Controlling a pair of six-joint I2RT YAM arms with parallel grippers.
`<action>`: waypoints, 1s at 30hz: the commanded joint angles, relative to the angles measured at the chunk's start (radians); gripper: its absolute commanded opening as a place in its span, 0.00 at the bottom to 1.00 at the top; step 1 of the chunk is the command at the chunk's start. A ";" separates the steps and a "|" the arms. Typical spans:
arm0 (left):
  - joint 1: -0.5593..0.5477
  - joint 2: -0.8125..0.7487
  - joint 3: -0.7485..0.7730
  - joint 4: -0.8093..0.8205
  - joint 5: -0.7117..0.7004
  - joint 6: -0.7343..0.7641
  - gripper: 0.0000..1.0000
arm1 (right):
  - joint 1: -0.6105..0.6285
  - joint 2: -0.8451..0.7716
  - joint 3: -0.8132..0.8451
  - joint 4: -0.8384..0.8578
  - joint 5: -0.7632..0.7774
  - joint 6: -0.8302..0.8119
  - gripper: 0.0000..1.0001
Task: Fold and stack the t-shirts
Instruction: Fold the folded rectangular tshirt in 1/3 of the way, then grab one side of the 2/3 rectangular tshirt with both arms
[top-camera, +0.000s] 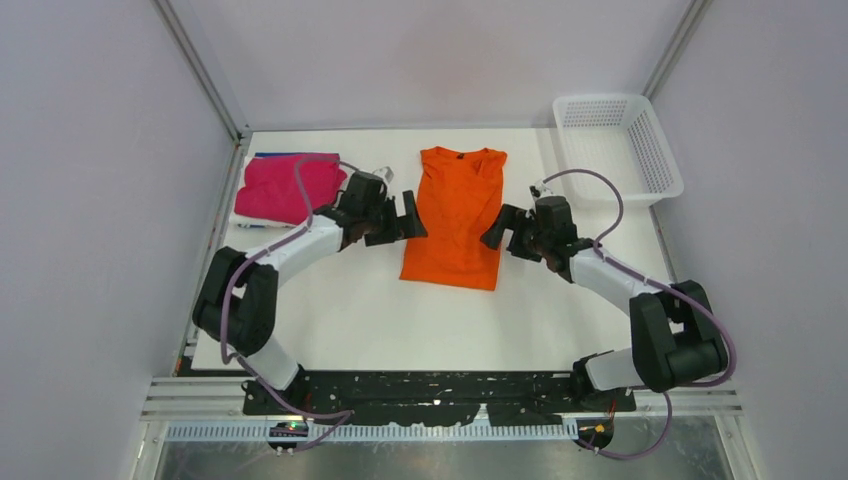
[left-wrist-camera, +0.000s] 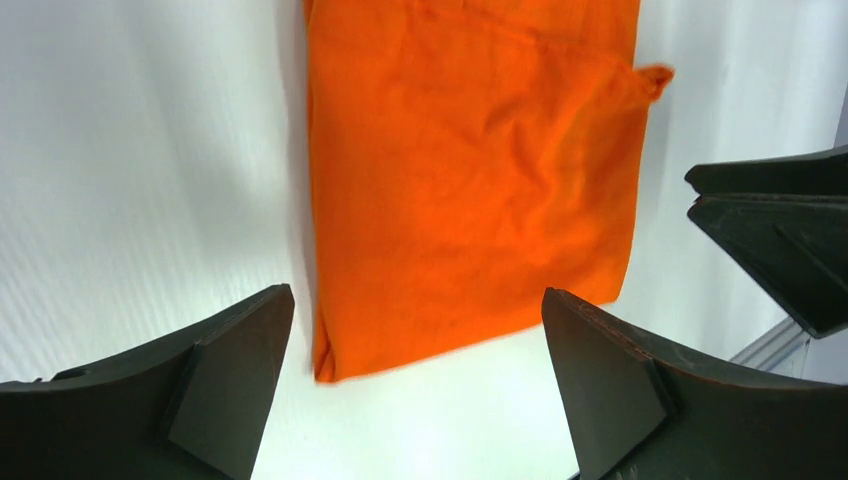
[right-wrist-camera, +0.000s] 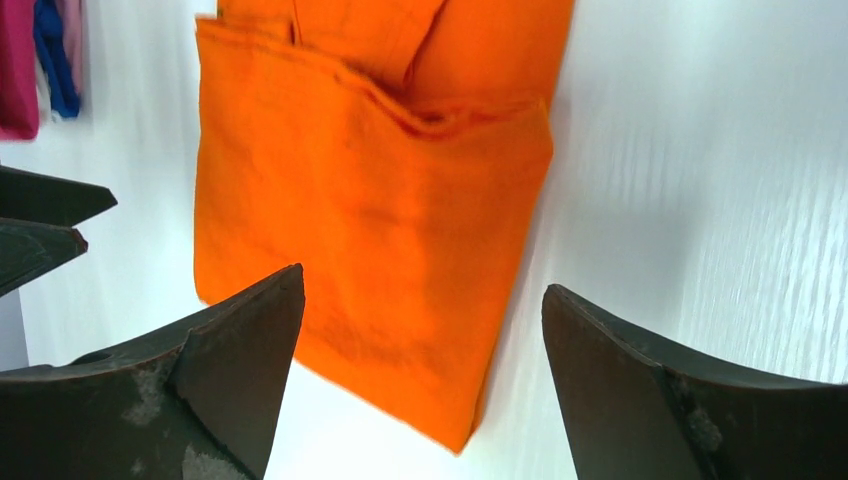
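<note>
An orange t-shirt (top-camera: 456, 214) lies flat at the table's middle, its sides folded in to a long strip, collar at the far end. It fills the left wrist view (left-wrist-camera: 470, 180) and the right wrist view (right-wrist-camera: 370, 210). My left gripper (top-camera: 400, 218) hovers open at its left edge; my right gripper (top-camera: 505, 228) hovers open at its right edge. Neither holds cloth. A folded magenta-pink t-shirt (top-camera: 288, 188) rests at the far left on a blue one (top-camera: 275, 155) that shows only as a thin edge.
A white mesh basket (top-camera: 618, 146) stands at the far right corner. Frame posts and grey walls close in the table on both sides and at the back.
</note>
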 joint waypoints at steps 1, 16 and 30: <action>-0.002 -0.123 -0.162 0.033 0.032 -0.027 1.00 | 0.031 -0.118 -0.091 -0.012 -0.027 0.014 0.95; -0.035 -0.094 -0.309 0.117 0.062 -0.100 0.69 | 0.173 -0.186 -0.229 -0.052 0.028 0.013 0.91; -0.065 -0.002 -0.260 0.066 0.016 -0.093 0.39 | 0.220 -0.087 -0.209 -0.034 0.088 0.006 0.55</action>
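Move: Between the hands lies the orange t-shirt, its near third already folded over. The left hand goes for its near left corner, about 9 cm back, 1 cm left and 8 cm down; the flap's free left corner is some 5 cm ahead and 2 cm right. The right hand goes for the near right corner, roughly 10 cm back, 2 cm left and 6 cm down; the flap's right corner lies about 4 cm straight ahead. Drawing back from the flap's free edge while sinking to the table, both open hands go to the near folded edge: the left about 8 cm back and 7 cm down, its fingers tipping downward, the right about 10 cm back and 5 cm down, edging left and turning slightly counter-clockwise. Once there, the fingers close partway and come astride the near corners, not yet shut. ##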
